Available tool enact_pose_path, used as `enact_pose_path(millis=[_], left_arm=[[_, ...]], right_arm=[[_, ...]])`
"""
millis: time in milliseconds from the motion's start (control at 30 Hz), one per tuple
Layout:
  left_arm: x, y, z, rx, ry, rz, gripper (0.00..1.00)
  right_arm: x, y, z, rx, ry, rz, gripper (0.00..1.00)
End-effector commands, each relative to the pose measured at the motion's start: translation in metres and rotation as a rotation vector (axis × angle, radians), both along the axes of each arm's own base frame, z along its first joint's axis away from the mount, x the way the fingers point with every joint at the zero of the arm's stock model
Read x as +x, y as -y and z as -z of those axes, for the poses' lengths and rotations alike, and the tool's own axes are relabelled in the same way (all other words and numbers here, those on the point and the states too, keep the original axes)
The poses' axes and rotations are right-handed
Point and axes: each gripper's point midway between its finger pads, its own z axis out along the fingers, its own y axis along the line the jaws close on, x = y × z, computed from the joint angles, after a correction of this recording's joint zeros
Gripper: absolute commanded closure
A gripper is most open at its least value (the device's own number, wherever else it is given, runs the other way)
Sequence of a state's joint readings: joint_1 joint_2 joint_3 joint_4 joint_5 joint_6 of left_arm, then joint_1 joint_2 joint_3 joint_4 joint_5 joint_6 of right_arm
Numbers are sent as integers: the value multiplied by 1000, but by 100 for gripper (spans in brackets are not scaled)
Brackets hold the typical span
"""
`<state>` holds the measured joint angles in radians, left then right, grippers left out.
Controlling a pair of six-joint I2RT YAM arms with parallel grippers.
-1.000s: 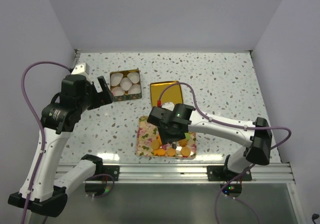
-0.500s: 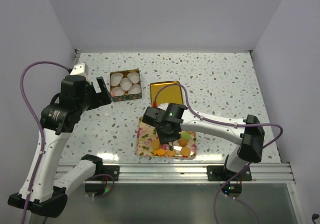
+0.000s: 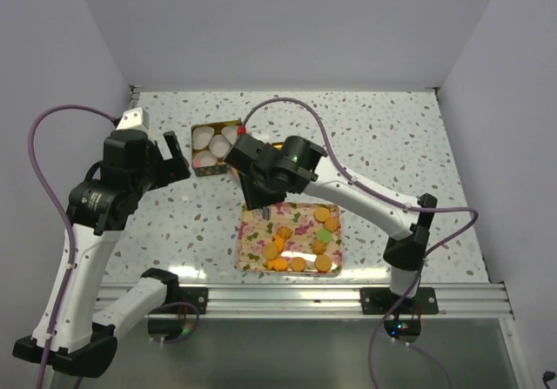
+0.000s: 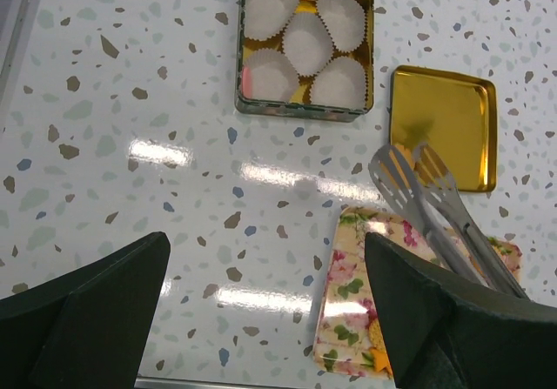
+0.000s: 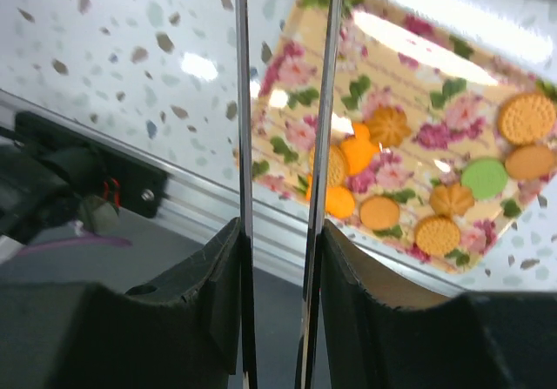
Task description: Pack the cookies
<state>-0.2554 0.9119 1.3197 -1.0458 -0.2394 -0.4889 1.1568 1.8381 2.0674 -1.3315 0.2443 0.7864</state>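
Several cookies [image 3: 300,243] lie on a floral tray [image 3: 255,232], mostly orange-brown rounds plus one pale green one [image 3: 324,233]. The right wrist view shows them [image 5: 435,211] below and to the right of my right gripper [image 5: 280,232]. That gripper [image 3: 258,193] is shut on metal tongs [image 5: 324,102] and hovers over the tray's far left corner. In the left wrist view the tongs [image 4: 426,202] show an orange cookie between their tips. My left gripper [image 3: 178,164] hangs open, left of the tin; it [image 4: 265,250] holds nothing.
A square tin [image 3: 216,148] with white paper cups stands at the back left, seen whole [image 4: 305,41] from the left wrist. Its gold lid [image 4: 441,124] lies to the right, mostly hidden under my right arm from above. An aluminium rail [image 3: 305,300] runs along the near edge.
My right arm has swung from over the cookies back and left, towards the tin, carrying the tongs, and its jaws have closed a little. The left arm has hardly moved.
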Motion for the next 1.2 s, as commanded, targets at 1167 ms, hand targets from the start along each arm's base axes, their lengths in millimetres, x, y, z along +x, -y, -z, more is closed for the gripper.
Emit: enact_pose_path(millis=[1167], left_arm=[[-1, 2, -35, -33, 81, 7, 0]], right_arm=[[139, -47, 56, -5, 29, 4, 64]])
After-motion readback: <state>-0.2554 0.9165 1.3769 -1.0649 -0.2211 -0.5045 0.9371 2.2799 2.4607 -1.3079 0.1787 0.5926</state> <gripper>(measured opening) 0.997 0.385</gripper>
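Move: The box of paper cups, where the cookie in the right hand's tongs is being taken, lies about 27 cm ahead of the right hand, 15 cm to its left and some 22 cm below. The empty gold tray stands about 25 cm ahead and 8 cm to the right of that hand; the flowered cookie tray is level with it, 8 cm to the right, 24 cm below. From the left hand, the box is some 22 cm ahead, 3 cm right and 27 cm below. The round orange cookie, still pinched between the tong tips, is carried forward off the cookie tray's side towards the box's near right corner. The right hand keeps its grip on the tongs and goes about 13 cm forward and slightly left, rising 1 cm at first, then sinking to end some 7 cm lower; it slows midway before easing forward and down again. ##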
